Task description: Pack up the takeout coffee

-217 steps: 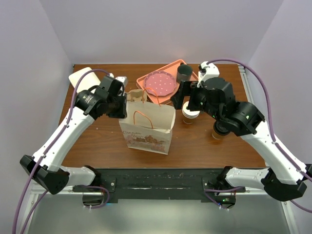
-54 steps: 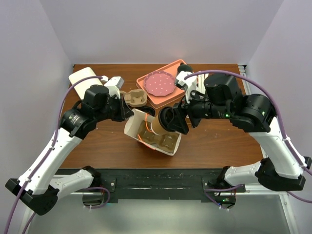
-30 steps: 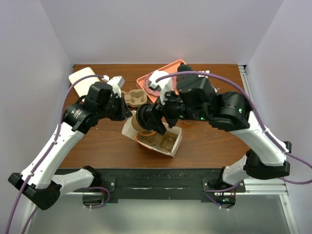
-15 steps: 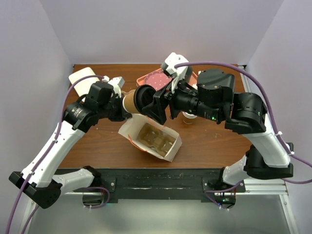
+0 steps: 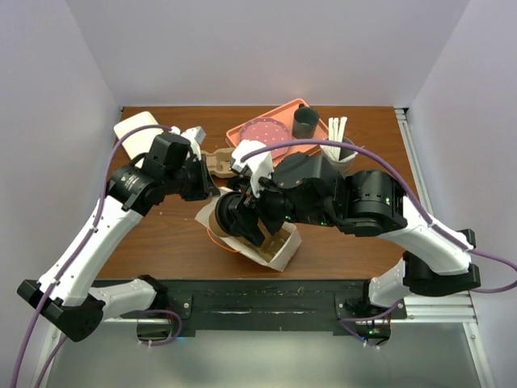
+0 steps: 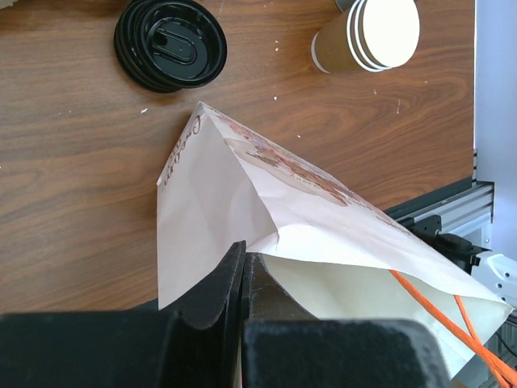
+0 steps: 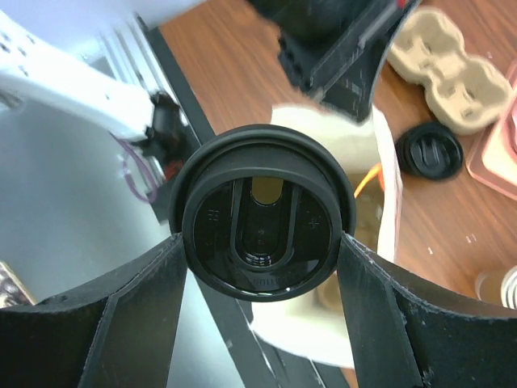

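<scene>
The takeout coffee [image 7: 262, 212], a brown paper cup with a black sip lid facing the right wrist camera, sits between the fingers of my right gripper [image 7: 262, 242], which is shut on its sides. In the top view the coffee [image 5: 230, 217] hangs tilted at the mouth of the white paper bag [image 5: 271, 246], which leans open toward the table's front. My left gripper [image 6: 242, 263] is shut on the bag's rim [image 6: 266, 242], holding the mouth open; in the top view this gripper [image 5: 203, 186] is at the bag's back left corner. An orange handle [image 6: 452, 311] dangles inside.
A pile of black lids [image 6: 170, 44] and a stack of lidless paper cups [image 6: 367, 32] stand beyond the bag. A cardboard cup carrier [image 5: 218, 162], a pink tray [image 5: 242, 133] with a dotted plate, and a dark mug [image 5: 305, 121] lie at the back.
My right gripper has carried the coffee up from the table and across to the bag's mouth. The left gripper has closed on the bag's rim.
</scene>
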`<act>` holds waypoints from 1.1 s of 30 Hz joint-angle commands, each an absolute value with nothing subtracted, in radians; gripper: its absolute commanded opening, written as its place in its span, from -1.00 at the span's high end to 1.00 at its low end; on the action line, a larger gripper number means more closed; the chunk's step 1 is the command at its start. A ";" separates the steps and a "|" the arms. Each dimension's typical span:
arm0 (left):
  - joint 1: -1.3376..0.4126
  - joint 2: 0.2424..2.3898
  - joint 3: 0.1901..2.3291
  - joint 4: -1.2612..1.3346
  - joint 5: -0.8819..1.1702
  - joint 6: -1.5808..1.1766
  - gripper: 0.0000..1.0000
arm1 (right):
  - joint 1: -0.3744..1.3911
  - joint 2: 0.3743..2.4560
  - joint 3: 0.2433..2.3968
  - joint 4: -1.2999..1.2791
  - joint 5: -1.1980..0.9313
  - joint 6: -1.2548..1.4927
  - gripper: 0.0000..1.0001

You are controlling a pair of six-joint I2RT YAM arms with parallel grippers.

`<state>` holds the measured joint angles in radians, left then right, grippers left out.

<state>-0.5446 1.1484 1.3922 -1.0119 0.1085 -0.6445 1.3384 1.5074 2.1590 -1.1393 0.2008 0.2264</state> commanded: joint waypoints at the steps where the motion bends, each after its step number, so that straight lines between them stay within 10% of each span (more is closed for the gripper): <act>1: -0.538 1.155 1.437 -1.043 0.112 -0.675 1.00 | 1.367 1.531 2.217 -1.268 0.337 0.252 0.49; 11: -0.537 1.100 1.447 -0.956 0.144 -0.727 0.98 | 1.391 1.520 2.069 -1.324 0.531 0.158 0.53; 33: -0.537 1.086 1.345 -1.075 0.156 -0.442 0.05 | 1.388 1.428 1.707 -1.098 0.498 0.080 0.54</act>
<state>-0.5426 1.0893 1.3296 -1.0229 0.1635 -0.5098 1.3857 1.4334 1.7123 -1.1667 0.5007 0.0925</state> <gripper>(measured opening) 0.459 0.719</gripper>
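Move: Ahead and below the right hand, which still holds the lidded coffee cup, the paper bag's mouth is centred about 3 cm farther out, 6 cm right and 14 cm down. On the table the black lids lie some 21 cm ahead, 1 cm left and 40 cm below, the white cups about 23 cm ahead, 18 cm right and 37 cm below. From the left hand, still shut on the bag's rim, the mouth's middle is roughly 8 cm back, 11 cm right and 2 cm below. Lowering the cup about 12 cm into the bag's mouth, the right hand also drifts some 5 cm right and 3 cm forward, tipping its fingers about 30 degrees further down while keeping its grip on the lid end. The left hand lifts about 2 cm, then opens about halfway to free the rim, sinking just over 3 cm and easing slightly back. ##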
